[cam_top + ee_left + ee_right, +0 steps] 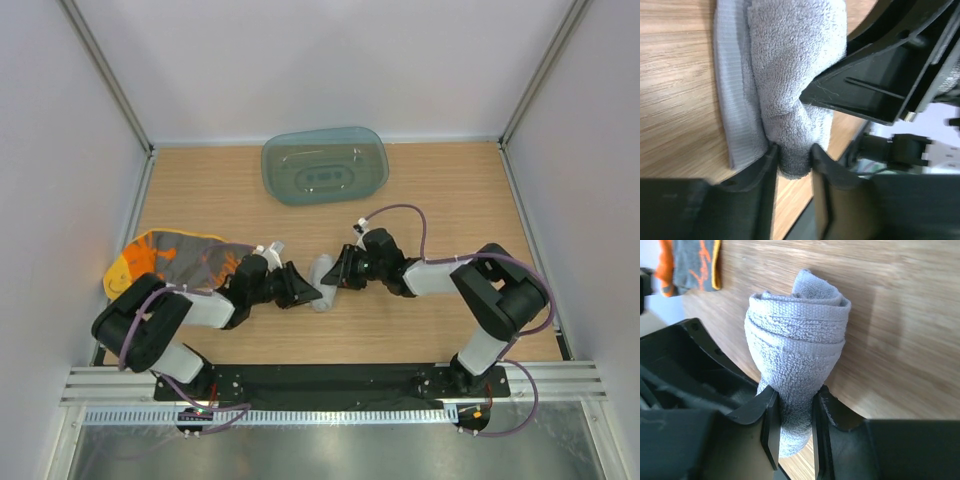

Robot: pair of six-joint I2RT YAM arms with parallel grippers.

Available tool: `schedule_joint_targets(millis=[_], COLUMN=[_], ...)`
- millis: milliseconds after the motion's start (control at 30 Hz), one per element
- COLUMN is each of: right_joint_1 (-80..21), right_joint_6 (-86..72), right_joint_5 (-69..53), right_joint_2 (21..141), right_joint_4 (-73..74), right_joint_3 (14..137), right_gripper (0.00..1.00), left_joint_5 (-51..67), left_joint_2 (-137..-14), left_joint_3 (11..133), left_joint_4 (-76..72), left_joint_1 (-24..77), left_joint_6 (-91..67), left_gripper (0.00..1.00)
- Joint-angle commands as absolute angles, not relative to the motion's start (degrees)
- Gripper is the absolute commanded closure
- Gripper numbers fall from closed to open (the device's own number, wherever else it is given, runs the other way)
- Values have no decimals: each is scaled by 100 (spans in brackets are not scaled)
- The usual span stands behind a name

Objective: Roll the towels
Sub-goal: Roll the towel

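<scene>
The grey towel [322, 283] lies rolled into a thick bundle on the wood table, between my two grippers. My left gripper [308, 290] comes at it from the left and my right gripper [336, 274] from the right. In the left wrist view the left gripper [794, 160] pinches one end of the grey towel [790, 75], with a flat hem edge lying beside the roll. In the right wrist view the right gripper [794, 412] squeezes the other end of the rolled grey towel [797, 340]. The yellow-orange towel [165, 258] lies loose at the table's left edge.
A translucent teal tray [323, 165] sits at the back centre of the table. White walls with metal posts close in the left, right and back sides. The yellow-orange towel [690, 265] shows in the top left corner of the right wrist view.
</scene>
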State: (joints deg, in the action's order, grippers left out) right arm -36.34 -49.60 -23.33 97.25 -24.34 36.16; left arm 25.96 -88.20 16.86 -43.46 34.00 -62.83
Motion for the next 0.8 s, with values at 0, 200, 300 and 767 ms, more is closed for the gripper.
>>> schedule_joint_targets(millis=[0,200,300,767], right_joint_1=[-3700,-3928,-4034,-4359], right_joint_6=[-4562,-4561,-4570,-4676], right_joint_5=[-1548,-1003,-835,-686], right_joint_2=[9440,9439,9536,9686], right_joint_4=[-968,-45,430,1089], right_joint_3=[3797,4122,4350,4825], right_gripper=[89,91,92,94], left_joint_5=[1830,231,-841,-3261], left_joint_2=[-8184,-7498,-7260,-8076], left_joint_3=[2143,2917,3277,4622], left_joint_4=[-2166,-187,482,1319], left_joint_1=[3620,4348,4971,6776], left_joint_6=[-5424,-4756,-4510,-3806], left_gripper=[63,50,48,40])
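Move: The rolled towel lies close between the hands: its middle is about 3 cm ahead of the left hand and 2 cm to its right, slightly lower, with that hand still at its near end. The right fingers stand some 4 cm ahead and 3 cm to the right of the left hand. The orange-and-grey towel is about 29 cm to its left and 8 cm farther out. From the right hand, the roll's middle is roughly 1 cm left, level fore and aft. The left fingers let go of the roll's near end, opening to about twice their gap as the hand lifts some 4 cm, draws back about 2 cm and drifts as much to the right. Its wrist turns some 50 degrees, bringing the fingers round to point more forward and steeper down. The right hand keeps its pinch on the roll almost in place, its fingers tipping about 15 degrees further down. ##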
